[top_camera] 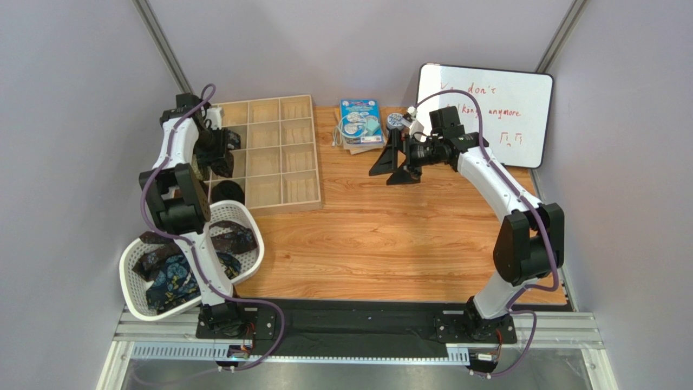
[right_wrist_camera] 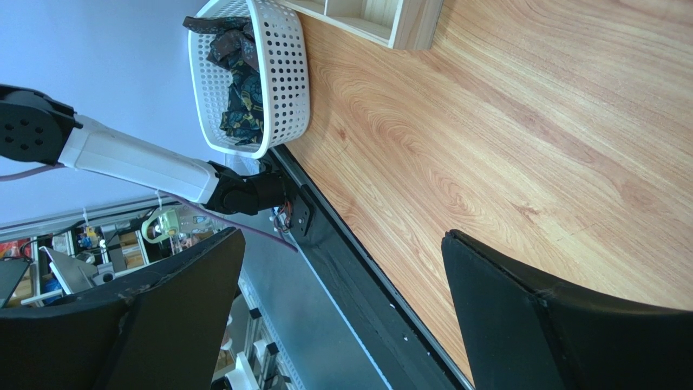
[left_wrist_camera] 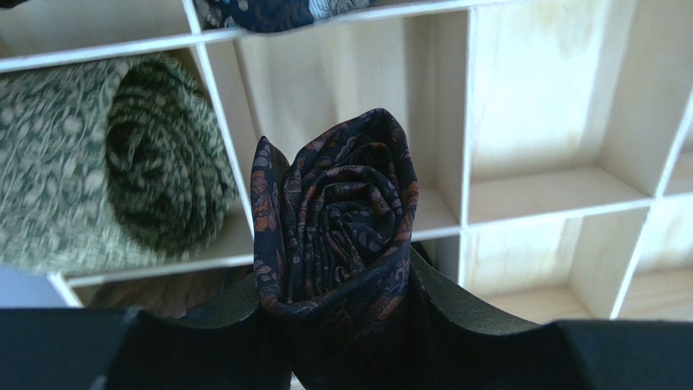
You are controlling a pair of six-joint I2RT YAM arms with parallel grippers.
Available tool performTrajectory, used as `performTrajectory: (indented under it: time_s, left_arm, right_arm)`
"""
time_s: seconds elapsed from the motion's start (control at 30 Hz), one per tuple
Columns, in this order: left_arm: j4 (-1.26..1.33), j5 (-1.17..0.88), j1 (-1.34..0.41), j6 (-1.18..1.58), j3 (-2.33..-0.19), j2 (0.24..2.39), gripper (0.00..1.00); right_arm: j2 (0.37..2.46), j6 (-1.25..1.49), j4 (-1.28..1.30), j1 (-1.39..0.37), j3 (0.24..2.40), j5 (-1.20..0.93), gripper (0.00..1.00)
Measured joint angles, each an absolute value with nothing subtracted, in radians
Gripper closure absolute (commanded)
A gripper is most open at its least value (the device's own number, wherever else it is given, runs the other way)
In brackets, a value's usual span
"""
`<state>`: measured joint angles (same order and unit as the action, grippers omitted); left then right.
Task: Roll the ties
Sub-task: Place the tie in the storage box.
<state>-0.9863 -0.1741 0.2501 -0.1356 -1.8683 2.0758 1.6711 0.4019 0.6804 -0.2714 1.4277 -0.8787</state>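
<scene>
A rolled navy tie with orange-brown paisley [left_wrist_camera: 337, 211] stands coil-end up between the pads of my left gripper [left_wrist_camera: 337, 296], which is shut on it over the wooden divider box [left_wrist_camera: 468, 122]. In the top view the left gripper [top_camera: 221, 159] hangs over the box's left column. An olive rolled tie [left_wrist_camera: 138, 162] lies in the compartment to the left, and a further dark tie [left_wrist_camera: 268, 12] shows in the cell beyond. Loose ties [top_camera: 175, 272] fill the white mesh basket [top_camera: 248, 219]. My right gripper [top_camera: 396, 162] is open and empty above the table's back; its wrist view shows the jaws [right_wrist_camera: 342, 309] spread wide.
The wooden divider box [top_camera: 319, 191] sits at the back left, with a dark coil [top_camera: 230, 192] in its near-left cell. A stack of booklets [top_camera: 360, 122] and a whiteboard [top_camera: 496, 106] stand at the back. The basket [right_wrist_camera: 281, 73] overhangs the near-left table edge.
</scene>
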Motion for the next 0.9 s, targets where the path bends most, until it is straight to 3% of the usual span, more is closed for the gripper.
performTrajectory:
  time_s: [0.33,0.43,0.47,0.53,0.57,0.83,0.87,0.9]
  left_arm:
    - [-0.943,-0.146,0.242,-0.115,-1.925,2.233,0.73]
    - [-0.941,-0.144,0.237,-0.108,-1.945,2.253,0.53]
    - [-0.940,-0.144,0.236,-0.105,-1.950,2.255,0.40]
    - [-0.936,-0.144,0.235,-0.096,-1.952,2.256,0.38]
    - [-0.933,-0.144,0.234,-0.093,-1.952,2.255,0.24]
    - [-0.932,-0.123,0.230,-0.077,-1.952,2.255,0.18]
    - [-0.935,-0.121,0.229,-0.076,-1.952,2.253,0.01]
    - [-0.939,-0.121,0.229,-0.076,-1.953,2.251,0.00]
  right_arm:
    - [1.685,0.397,0.692,-0.270,1.422,-0.879,0.00]
    - [1.684,0.394,0.693,-0.270,1.422,-0.879,0.00]
    - [1.684,0.393,0.695,-0.270,1.422,-0.879,0.00]
    - [1.685,0.391,0.699,-0.269,1.422,-0.879,0.00]
    - [1.684,0.389,0.702,-0.267,1.422,-0.879,0.00]
    - [1.687,0.364,0.733,-0.242,1.426,-0.879,0.00]
    - [1.689,0.359,0.744,-0.240,1.431,-0.879,0.00]
    - [1.692,0.350,0.755,-0.237,1.439,-0.879,0.00]
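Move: Just below the left hand, which already holds the rolled tie, is its empty compartment in the storage box: about 3 cm ahead, neither left nor right, its middle some 7 cm down. At that same depth, the floral tie lies about 11 cm ahead, the green tie some 9 cm to the left and 2 cm ahead, and the black tie roughly 6 cm back and straight in line. From the right hand, the compartment is about 45 cm left, 14 cm ahead and 18 cm below. Lowering the rolled tie about 5 cm with the left hand while easing some 3 cm forward, into the empty compartment between the green tie on the left, the floral tie beyond and the black tie behind. The hand then stays there, fingers still pointing steeply down, and opens from about half to roughly four fifths, letting go of the roll. ##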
